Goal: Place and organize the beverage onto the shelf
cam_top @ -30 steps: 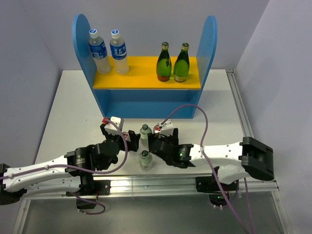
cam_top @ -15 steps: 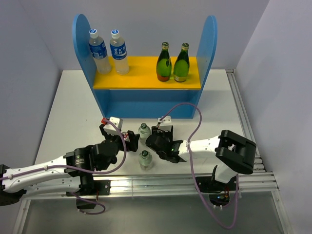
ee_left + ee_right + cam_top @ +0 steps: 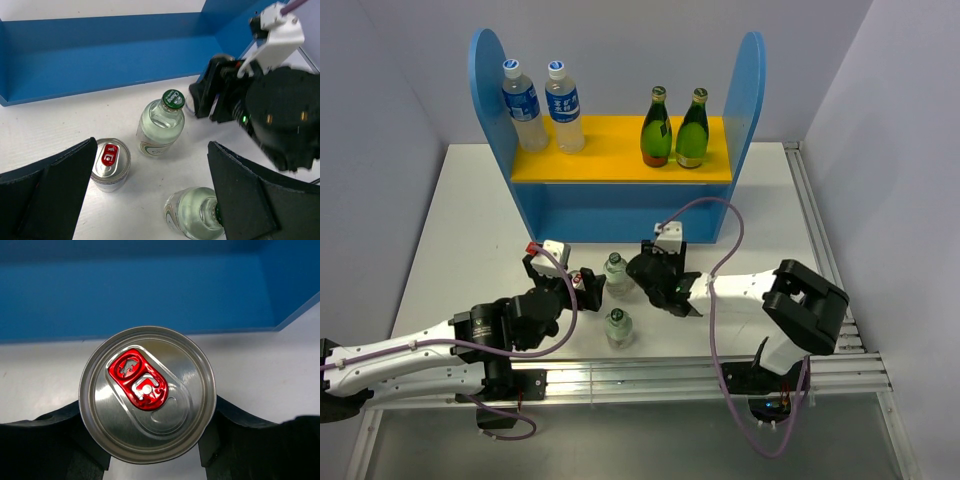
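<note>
My right gripper (image 3: 147, 409) is shut on a silver can with a red tab (image 3: 147, 400), its jaws pressing both sides, just in front of the blue shelf (image 3: 150, 295). In the top view this gripper (image 3: 646, 268) hides the can. My left gripper (image 3: 151, 152) stands open over a second red-tabbed can (image 3: 110, 157) and two clear green-capped bottles (image 3: 161, 122) (image 3: 195, 212), touching none. On the shelf's yellow board (image 3: 610, 160) stand two water bottles (image 3: 525, 105) and two green bottles (image 3: 657, 128).
The shelf's lower tier (image 3: 620, 210) opens toward the arms behind the loose drinks. Its tall side panels (image 3: 744, 90) flank the board. The right arm's cable (image 3: 720, 215) loops near the shelf's right corner. The two grippers stand close, with a bottle (image 3: 616, 270) between them.
The right gripper has closed onto the can and shifted slightly toward the shelf, its elbow lifting. The left arm and the loose drinks have stayed put.
</note>
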Controlling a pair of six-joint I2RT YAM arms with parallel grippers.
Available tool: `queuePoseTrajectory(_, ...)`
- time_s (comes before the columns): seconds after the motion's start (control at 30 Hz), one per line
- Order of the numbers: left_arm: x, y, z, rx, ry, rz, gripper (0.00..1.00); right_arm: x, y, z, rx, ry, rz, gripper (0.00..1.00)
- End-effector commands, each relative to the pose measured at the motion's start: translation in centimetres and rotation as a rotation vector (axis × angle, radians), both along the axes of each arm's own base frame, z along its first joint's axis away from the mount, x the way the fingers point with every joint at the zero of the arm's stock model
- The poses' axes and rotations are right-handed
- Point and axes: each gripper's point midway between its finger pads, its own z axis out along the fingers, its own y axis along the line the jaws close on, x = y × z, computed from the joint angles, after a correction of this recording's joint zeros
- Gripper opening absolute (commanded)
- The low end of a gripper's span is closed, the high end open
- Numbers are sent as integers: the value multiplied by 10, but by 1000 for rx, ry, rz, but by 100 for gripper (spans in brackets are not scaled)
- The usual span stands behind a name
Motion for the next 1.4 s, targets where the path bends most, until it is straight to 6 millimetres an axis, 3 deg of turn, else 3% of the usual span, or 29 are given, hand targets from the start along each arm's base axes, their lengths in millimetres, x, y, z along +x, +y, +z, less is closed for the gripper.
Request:
queuePoseTrajectory(0.0,2,0,5,-17,-11,2,99,37,-12,58,113,-135,-103,0)
queuePoseTrajectory(0.27,2,-2,1,-2,-7,3,99,82,-42,64,145,-148,-186,0)
queuePoseTrajectory(0.53,3,-3,-1,11,-3,8,99,128,-63,44,152,-98,-280,0)
queuePoseTrajectory(0.77,3,-3,-3,11,6,10,99,151,-74,29,129,-61,-345,0)
queuePoseTrajectory(0.87,3,-2,-3,13,5,13,99,152,-80,20,114,-45,-362,0)
queuePoseTrajectory(0.97,3,-2,-3,13,5,9,99,153,-80,19,106,-40,-372,38)
queuePoseTrajectory(1.0,3,-3,-3,10,5,10,99,153,-80,18,102,-35,-374,70)
queuePoseTrajectory(1.07,3,-3,-2,10,4,9,99,153,-81,17,102,-35,-383,93)
queuePoseTrajectory(1.1,3,-3,-2,11,4,12,99,153,-82,17,98,-32,-387,100)
queuePoseTrajectory(1.37,3,-3,-1,6,6,12,99,148,-83,28,121,-56,-362,100)
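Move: The right hand already holds a can; the spot it is taken to, at the right end of the blue lower shelf, lies about 14 cm ahead and 8 cm to its right, at grip height. The shelf's right side panel is some 16 cm ahead and 16 cm right. The nearer clear bottle stands about 9 cm left and 4 cm back. From the idle left hand that spot is roughly 22 cm ahead, 27 cm right and 12 cm lower. Forward and to the right, the right hand carries the held can away from the clear bottle into the blue lower shelf, about 14 cm out and 8 cm across, rising some 3 cm and sinking back on the way while turning about 20 degrees clockwise. There it stops and opens its fingers wide around the can. ##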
